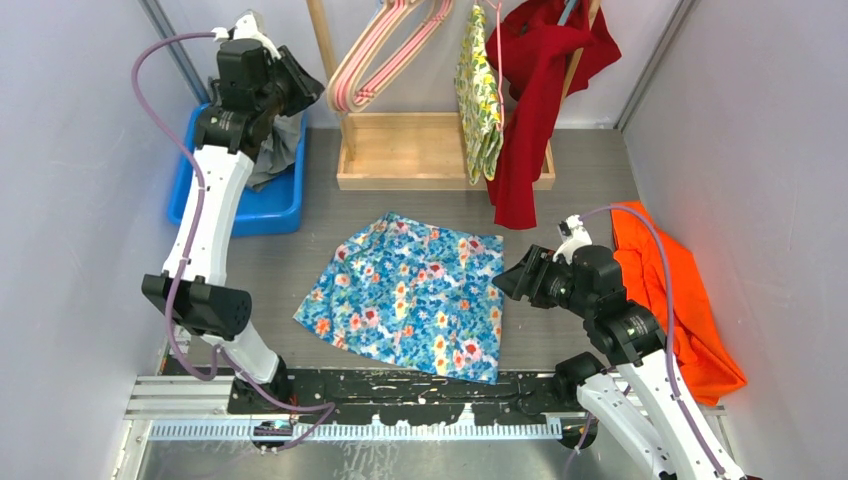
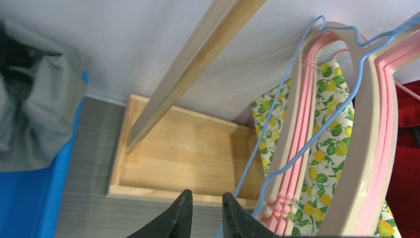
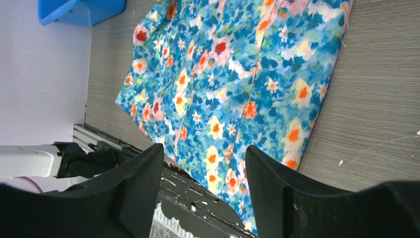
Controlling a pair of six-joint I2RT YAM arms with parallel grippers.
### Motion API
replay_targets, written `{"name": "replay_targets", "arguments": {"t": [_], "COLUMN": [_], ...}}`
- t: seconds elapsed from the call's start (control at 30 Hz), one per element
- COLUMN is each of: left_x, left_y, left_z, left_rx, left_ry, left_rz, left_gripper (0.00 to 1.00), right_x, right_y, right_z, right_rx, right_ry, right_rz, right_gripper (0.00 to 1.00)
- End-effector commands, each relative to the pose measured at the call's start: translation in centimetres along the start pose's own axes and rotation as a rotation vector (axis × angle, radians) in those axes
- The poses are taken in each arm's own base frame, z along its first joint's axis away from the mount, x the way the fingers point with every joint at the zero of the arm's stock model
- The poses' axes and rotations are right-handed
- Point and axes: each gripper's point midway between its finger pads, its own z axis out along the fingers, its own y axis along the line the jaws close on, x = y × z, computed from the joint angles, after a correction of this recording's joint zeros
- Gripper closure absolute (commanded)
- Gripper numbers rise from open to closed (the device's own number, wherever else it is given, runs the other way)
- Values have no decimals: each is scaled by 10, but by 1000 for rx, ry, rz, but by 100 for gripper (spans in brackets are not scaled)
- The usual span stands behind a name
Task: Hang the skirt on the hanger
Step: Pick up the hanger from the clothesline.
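The skirt (image 1: 410,295), blue with orange and yellow flowers, lies spread flat on the grey table (image 1: 590,180). Pink and beige hangers (image 1: 385,50) hang from the wooden rack at the back. My left gripper (image 1: 303,88) is raised beside them. In the left wrist view its jaws (image 2: 207,213) stand a narrow gap apart with nothing between them. A thin blue wire hanger (image 2: 266,124) runs just right of the right finger, and the pink hangers (image 2: 292,163) lie beyond it. My right gripper (image 1: 507,281) hovers wide open over the skirt's (image 3: 233,84) right edge, its jaws (image 3: 204,148) empty.
A blue bin (image 1: 270,205) with grey cloth stands at the back left. The rack's wooden base (image 1: 420,150) and post (image 2: 198,64) are behind the skirt. A lemon-print garment (image 1: 480,100) and a red one (image 1: 535,90) hang there. Orange cloth (image 1: 680,300) lies at the right.
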Motion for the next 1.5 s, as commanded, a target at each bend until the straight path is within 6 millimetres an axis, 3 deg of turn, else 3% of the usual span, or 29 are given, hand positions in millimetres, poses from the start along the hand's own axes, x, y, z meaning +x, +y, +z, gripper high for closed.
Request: {"name": "replay_targets", "arguments": {"t": [0.0, 0.17, 0.3, 0.43, 0.6, 0.73, 0.87, 1.23, 1.47], "left_x": [-43, -52, -44, -22, 8, 18, 14, -7, -6], "left_y": [-2, -24, -72, -111, -134, -130, -121, -125, -116], "left_z": [-61, -109, -136, -136, -113, -88, -73, -87, -78], "left_rx": [-66, 30, 260, 383, 410, 330, 255, 259, 214], "left_ry": [-162, -199, -170, -110, -44, -36, -54, -122, -113], "left_rz": [42, 82, 116, 180, 242, 307, 353, 398, 427], "left_gripper": [71, 71, 71, 70, 70, 70, 70, 70, 70], "right_x": [-6, -5, -6, -6, -6, -5, -4, -1, 0], "right_y": [9, 10, 12, 16, 18, 17, 17, 12, 11], "right_z": [-3, 1, 3, 4, -1, -5, -7, -2, 0], "right_rx": [-42, -50, -63, -80, -90, -87, -86, -73, -73], "right_ry": [-26, -20, -21, -20, -25, -28, -29, -17, -14], "right_rz": [-19, -9, 1, 10, 13, 8, 3, -3, -5], "right_gripper": [34, 34, 34, 34, 34, 34, 34, 33, 33]}}
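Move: The bundle of hangers on the clothesline hangs about 7 cm ahead of the left hand and 12 cm to its right, at much the same height. The wooden post stands some 13 cm ahead and 2 cm right of this hand. The lemon-print skirt hangs about 10 cm ahead, 31 cm right and 12 cm lower. From the right hand, the bundle is roughly 37 cm ahead, 25 cm left and 22 cm higher. Touching nothing that can be seen, the left hand swings from the left of the hangers around their near end: back some 13 cm while rising 11, then right about 13 cm, forward and down again, and finally up a little. The wrist turns some 15 degrees clockwise, tips up and rolls its left side higher; the fingers stay slightly open. ##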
